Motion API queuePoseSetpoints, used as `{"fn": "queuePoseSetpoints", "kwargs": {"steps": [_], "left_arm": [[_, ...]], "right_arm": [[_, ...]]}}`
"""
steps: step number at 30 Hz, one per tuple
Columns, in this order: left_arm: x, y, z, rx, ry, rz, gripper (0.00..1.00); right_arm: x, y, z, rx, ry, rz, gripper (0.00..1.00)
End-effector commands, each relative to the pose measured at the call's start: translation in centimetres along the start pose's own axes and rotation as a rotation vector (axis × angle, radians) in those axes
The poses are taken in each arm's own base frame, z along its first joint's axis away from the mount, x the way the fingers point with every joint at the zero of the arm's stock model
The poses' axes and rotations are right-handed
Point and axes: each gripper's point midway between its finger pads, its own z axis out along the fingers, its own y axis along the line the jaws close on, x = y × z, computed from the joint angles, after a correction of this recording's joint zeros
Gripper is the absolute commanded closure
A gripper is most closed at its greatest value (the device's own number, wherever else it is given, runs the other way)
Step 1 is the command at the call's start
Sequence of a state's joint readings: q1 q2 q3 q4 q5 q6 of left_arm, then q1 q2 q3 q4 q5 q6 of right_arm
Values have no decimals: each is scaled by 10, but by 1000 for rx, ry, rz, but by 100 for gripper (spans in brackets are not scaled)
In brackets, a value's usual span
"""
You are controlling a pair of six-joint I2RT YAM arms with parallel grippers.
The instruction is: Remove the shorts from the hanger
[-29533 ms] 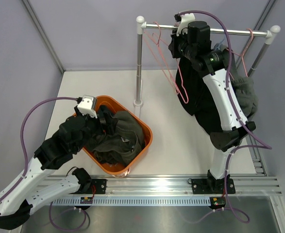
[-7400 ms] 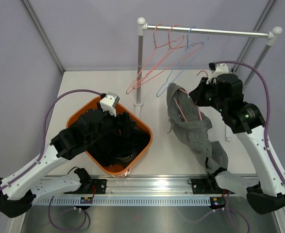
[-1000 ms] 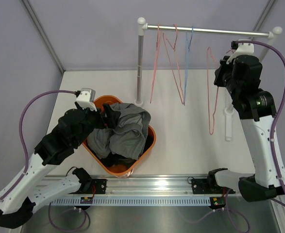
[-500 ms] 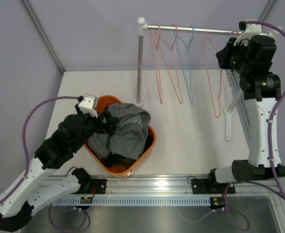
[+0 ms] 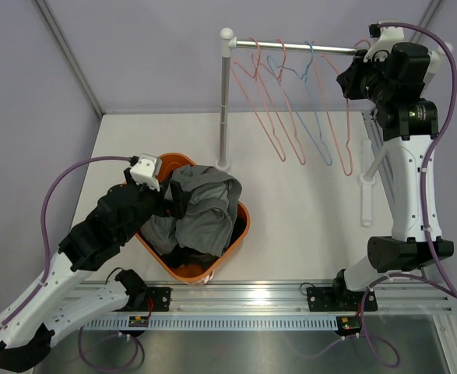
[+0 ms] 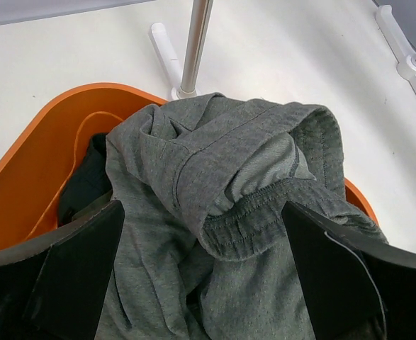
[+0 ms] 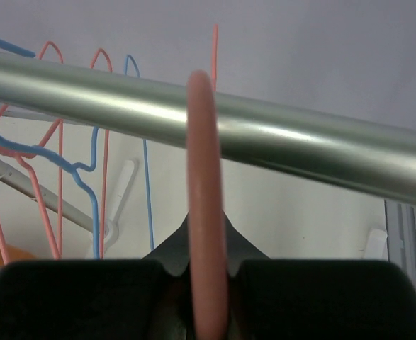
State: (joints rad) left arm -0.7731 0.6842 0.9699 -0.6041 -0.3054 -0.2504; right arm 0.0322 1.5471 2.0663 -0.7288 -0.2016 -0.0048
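A grey pair of shorts (image 5: 203, 209) lies crumpled on top of darker shorts in the orange basket (image 5: 244, 224). My left gripper (image 5: 171, 199) hovers just above the grey shorts (image 6: 222, 191), open, its black fingers (image 6: 76, 276) wide on either side and holding nothing. High at the right end of the rail (image 5: 306, 48), my right gripper (image 5: 348, 78) is shut on the hook of a bare pink hanger (image 5: 345, 132). In the right wrist view the pink hanger hook (image 7: 206, 177) crosses the rail (image 7: 300, 152) and runs down between my closed right gripper (image 7: 208, 301).
Three more bare hangers, two pink (image 5: 268, 109) and one blue (image 5: 310, 117), hang swinging from the rail. The rack's left pole (image 5: 223, 101) stands just behind the basket, its right pole and foot (image 5: 367, 187) beside my right arm. Grey walls enclose the white table.
My right arm has lifted the bare pink hanger up to the rail's right end, and the other hangers swing. My left gripper has stayed open over the basket, shifting only slightly.
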Motion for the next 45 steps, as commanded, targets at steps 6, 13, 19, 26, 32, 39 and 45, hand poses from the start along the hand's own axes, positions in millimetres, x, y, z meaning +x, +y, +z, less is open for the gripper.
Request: {"fn": "queuePoseSetpoints", "kwargs": {"steps": [6, 13, 19, 26, 32, 39, 45], "left_arm": [[0, -5, 4, 24, -7, 21, 1], [2, -5, 6, 22, 1, 26, 1], [3, -6, 7, 30, 8, 26, 1], [5, -6, 7, 26, 14, 22, 1], [5, -5, 8, 21, 16, 23, 1], [8, -3, 10, 9, 22, 29, 1], [9, 1, 10, -11, 25, 35, 1]], "right_arm": [[-23, 7, 18, -57, -53, -14, 100], [-5, 8, 32, -79, 0, 33, 100], [7, 18, 33, -123, 7, 59, 100], [15, 23, 36, -125, 22, 70, 99], [11, 24, 28, -111, -14, 78, 82], [-1, 19, 7, -58, -47, 84, 54], [-12, 17, -22, -15, -85, 100, 36]]}}
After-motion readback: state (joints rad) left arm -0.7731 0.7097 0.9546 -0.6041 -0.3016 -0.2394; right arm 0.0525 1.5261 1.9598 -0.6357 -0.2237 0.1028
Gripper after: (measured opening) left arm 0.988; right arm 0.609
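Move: My right hand, already gripping the empty pink hanger by its neck, takes it to the bare rail spot about 4 cm ahead and 4 cm above; the hook already arches over the rail there. Along the rail, at about the same reach and height, the blue hanger's hook is some 9 cm to the left, the next pink hook about 16 cm left, and the rail's right end roughly 20 cm right. From my left hand that rail spot is some 26 cm ahead, 36 cm right and 21 cm above. With my right hand I push the pink hanger's neck forward about 3.5 cm under the rail, then bring it down some 3 cm and a little left, rolling the wrist slightly left side up, to hang the hook on the rail. Then I open the fingers to let go of the wire and draw back about 3 cm, rising a little. ##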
